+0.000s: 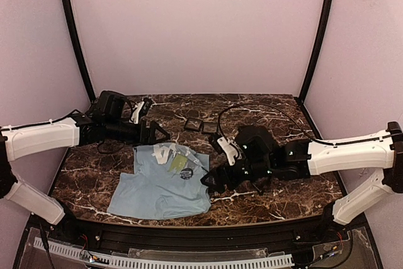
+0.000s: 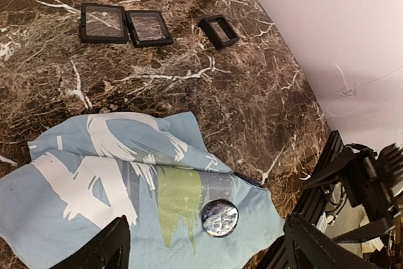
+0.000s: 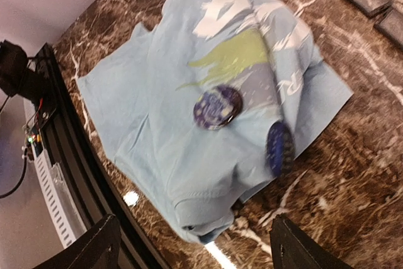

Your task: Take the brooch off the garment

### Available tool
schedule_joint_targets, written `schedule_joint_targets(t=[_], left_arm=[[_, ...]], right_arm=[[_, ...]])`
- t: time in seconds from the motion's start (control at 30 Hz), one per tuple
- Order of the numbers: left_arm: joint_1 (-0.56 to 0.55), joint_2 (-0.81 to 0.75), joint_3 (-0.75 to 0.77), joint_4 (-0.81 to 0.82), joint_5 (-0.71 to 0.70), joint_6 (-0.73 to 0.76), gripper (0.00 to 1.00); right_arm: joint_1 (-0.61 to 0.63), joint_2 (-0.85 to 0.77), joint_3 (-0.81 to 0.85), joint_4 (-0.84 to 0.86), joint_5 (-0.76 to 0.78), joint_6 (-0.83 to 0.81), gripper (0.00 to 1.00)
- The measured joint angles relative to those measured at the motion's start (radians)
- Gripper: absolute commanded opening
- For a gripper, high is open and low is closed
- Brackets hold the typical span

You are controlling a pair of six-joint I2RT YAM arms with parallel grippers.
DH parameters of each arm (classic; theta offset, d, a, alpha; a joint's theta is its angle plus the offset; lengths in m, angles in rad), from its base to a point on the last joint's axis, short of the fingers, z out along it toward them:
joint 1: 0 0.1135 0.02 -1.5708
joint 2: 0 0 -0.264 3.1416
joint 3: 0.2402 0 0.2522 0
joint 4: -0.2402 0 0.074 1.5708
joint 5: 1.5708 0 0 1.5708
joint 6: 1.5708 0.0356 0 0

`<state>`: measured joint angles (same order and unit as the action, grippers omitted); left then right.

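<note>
A light-blue shirt point(image 1: 157, 184) with a white and green print lies crumpled on the marble table. The brooch point(image 1: 186, 173), a small round dark badge, sits on the shirt's right part; it shows near the bottom of the left wrist view point(image 2: 220, 218) and mid-frame in the right wrist view point(image 3: 217, 106). A second round dark-blue badge point(image 3: 279, 148) lies at the shirt's edge. My left gripper point(image 1: 158, 133) hovers open above the shirt point(image 2: 94, 174), nothing between its fingers point(image 2: 107, 247). My right gripper point(image 1: 211, 182) is open beside the shirt's right edge point(image 3: 164, 174), holding nothing.
Small square black trays point(image 1: 192, 124) point(image 1: 208, 128) lie behind the shirt on the marble table point(image 1: 264, 203); three show in the left wrist view point(image 2: 102, 22) point(image 2: 148, 28) point(image 2: 218, 31). A black cable point(image 1: 264, 108) loops over the table at the back right.
</note>
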<state>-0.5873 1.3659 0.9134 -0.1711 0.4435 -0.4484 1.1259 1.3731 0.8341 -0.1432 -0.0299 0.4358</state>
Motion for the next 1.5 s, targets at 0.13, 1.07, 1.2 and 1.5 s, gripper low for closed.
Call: schedule_joint_targets(t=[0.13,1.07,1.2,1.5], left_arm=[[0.000,0.004,0.000,-0.036,-0.049,0.003,0.85],[-0.020,0.029,-0.039,-0.041,-0.113,-0.019,0.84],[-0.020,0.029,-0.039,-0.046,-0.118,-0.011,0.84],[-0.020,0.038,0.014,-0.132,-0.121,0.050,0.86]], right_arm=[[-0.055,0.030,0.078,-0.034,0.045,-0.011,0.65],[-0.076,0.348,0.274,-0.135,0.145,-0.091,0.22],[-0.076,0.359,0.280,-0.135,0.155,-0.093,0.07],[-0.080,0.353,0.280,-0.132,0.173,-0.083,0.00]])
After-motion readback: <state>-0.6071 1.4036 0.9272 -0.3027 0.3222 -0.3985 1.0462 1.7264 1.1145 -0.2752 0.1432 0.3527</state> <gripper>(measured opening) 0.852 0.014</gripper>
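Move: The bit of the garment I'm after, the raised fold ending in a dark blue patch at its right edge, lies about 8 cm ahead of my right hand, 1 cm to its left and 5 cm below. The brooch is some 7 cm ahead and 8 cm to the left, and the green print about 12 cm ahead and 11 cm left. From my left hand that fold is roughly 15 cm to the right, 3 cm back and 11 cm down. My right hand swings forward about 8 cm, rising slightly at first and then sinking some 5 cm net onto the dark blue end of the fold, right of the brooch, rolling about 15 degrees. Its open fingers close fully as it settles and pinch the cloth. My left hand, still wide open and empty, lowers about 4 cm over the garment. ##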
